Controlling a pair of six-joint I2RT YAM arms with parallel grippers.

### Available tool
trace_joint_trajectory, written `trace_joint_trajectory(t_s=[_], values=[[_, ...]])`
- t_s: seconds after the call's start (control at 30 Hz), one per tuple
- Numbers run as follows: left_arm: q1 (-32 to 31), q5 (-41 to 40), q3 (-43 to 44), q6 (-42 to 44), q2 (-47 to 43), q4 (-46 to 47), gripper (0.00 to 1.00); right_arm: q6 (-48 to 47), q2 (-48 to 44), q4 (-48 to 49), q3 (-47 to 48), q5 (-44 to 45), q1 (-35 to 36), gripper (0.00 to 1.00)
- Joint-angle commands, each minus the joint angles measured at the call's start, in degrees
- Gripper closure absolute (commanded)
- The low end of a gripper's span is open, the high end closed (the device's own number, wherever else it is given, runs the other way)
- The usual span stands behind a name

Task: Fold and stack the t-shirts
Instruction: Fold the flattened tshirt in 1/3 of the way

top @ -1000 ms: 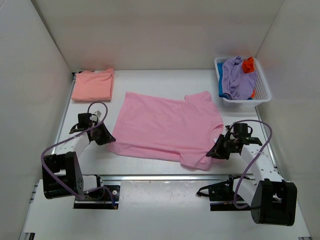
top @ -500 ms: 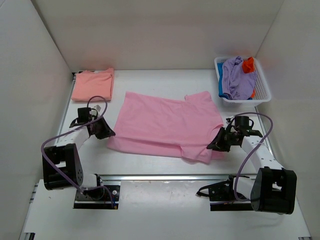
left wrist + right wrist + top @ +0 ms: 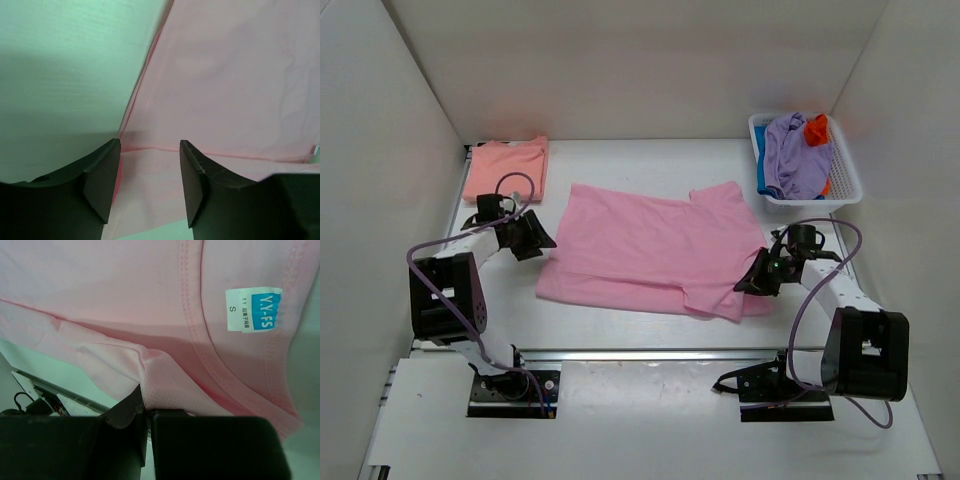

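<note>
A light pink t-shirt [image 3: 650, 245] lies spread across the middle of the table, its near edge doubled back onto itself. At the shirt's left edge my left gripper [image 3: 533, 237] stands open; the left wrist view shows the pink cloth [image 3: 225, 75] lying flat under the gripper [image 3: 150, 144], nothing pinched. My right gripper [image 3: 748, 284] is shut on a fold of the pink shirt [image 3: 165, 375] at its right side, near the collar and its size label [image 3: 252, 309]. A folded salmon-peach t-shirt [image 3: 507, 168] lies at the back left.
A white slatted basket [image 3: 850, 178] at the back right holds a lavender shirt [image 3: 790, 150], an orange one [image 3: 816, 128] and a blue one [image 3: 761, 172]. White walls close in the table on three sides. A metal rail [image 3: 650, 355] runs along the near edge.
Both grippers moved away from the near edge, carrying the pink shirt's near hem over the shirt. The left gripper then opened and let the cloth go; the right stays shut.
</note>
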Motion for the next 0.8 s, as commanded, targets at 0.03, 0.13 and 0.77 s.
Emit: trace_joint_trajectory(t_s=[0.03, 0.13, 0.77], values=[[0.1, 1.6, 3.1, 0.1, -2.3, 0.8, 0.38, -0.5, 0.6, 3.7, 1.0, 0.8, -1.2, 1.0], [0.4, 2.3, 0.2, -0.1, -3.8, 2.3, 0.38, 0.4, 1.2, 5.9, -0.4, -0.2, -3.0, 1.0], [-4.2, 2.3, -1.6, 3.0, -12.2, -4.1, 0.39, -3.2, -1.2, 0.9, 2.0, 9.0, -3.2, 0.48]])
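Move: The pink t-shirt's folded-over edge is still pinched in the right fingers, right at the hand; the collar tag lies about 4 cm ahead and 3 cm to the right of that hand, and the shirt's near right corner some 4 cm back and 5 cm to the right. The folded strip's left end is roughly 4 cm back, 2 cm to the right and 3 cm below the already open left hand, and the salmon folded shirt about 19 cm ahead and 10 cm to its left. The pinched cloth is let go as the right fingers part to about half open; that hand first eases a little forward, then comes back, shifts right to end some 2.5 cm over, and sinks about 1 cm. Over the strip's left end, the left hand, staying open, nudges forward, draws back about 2 cm, then rises to finish some 3 cm higher, edging slightly right. ##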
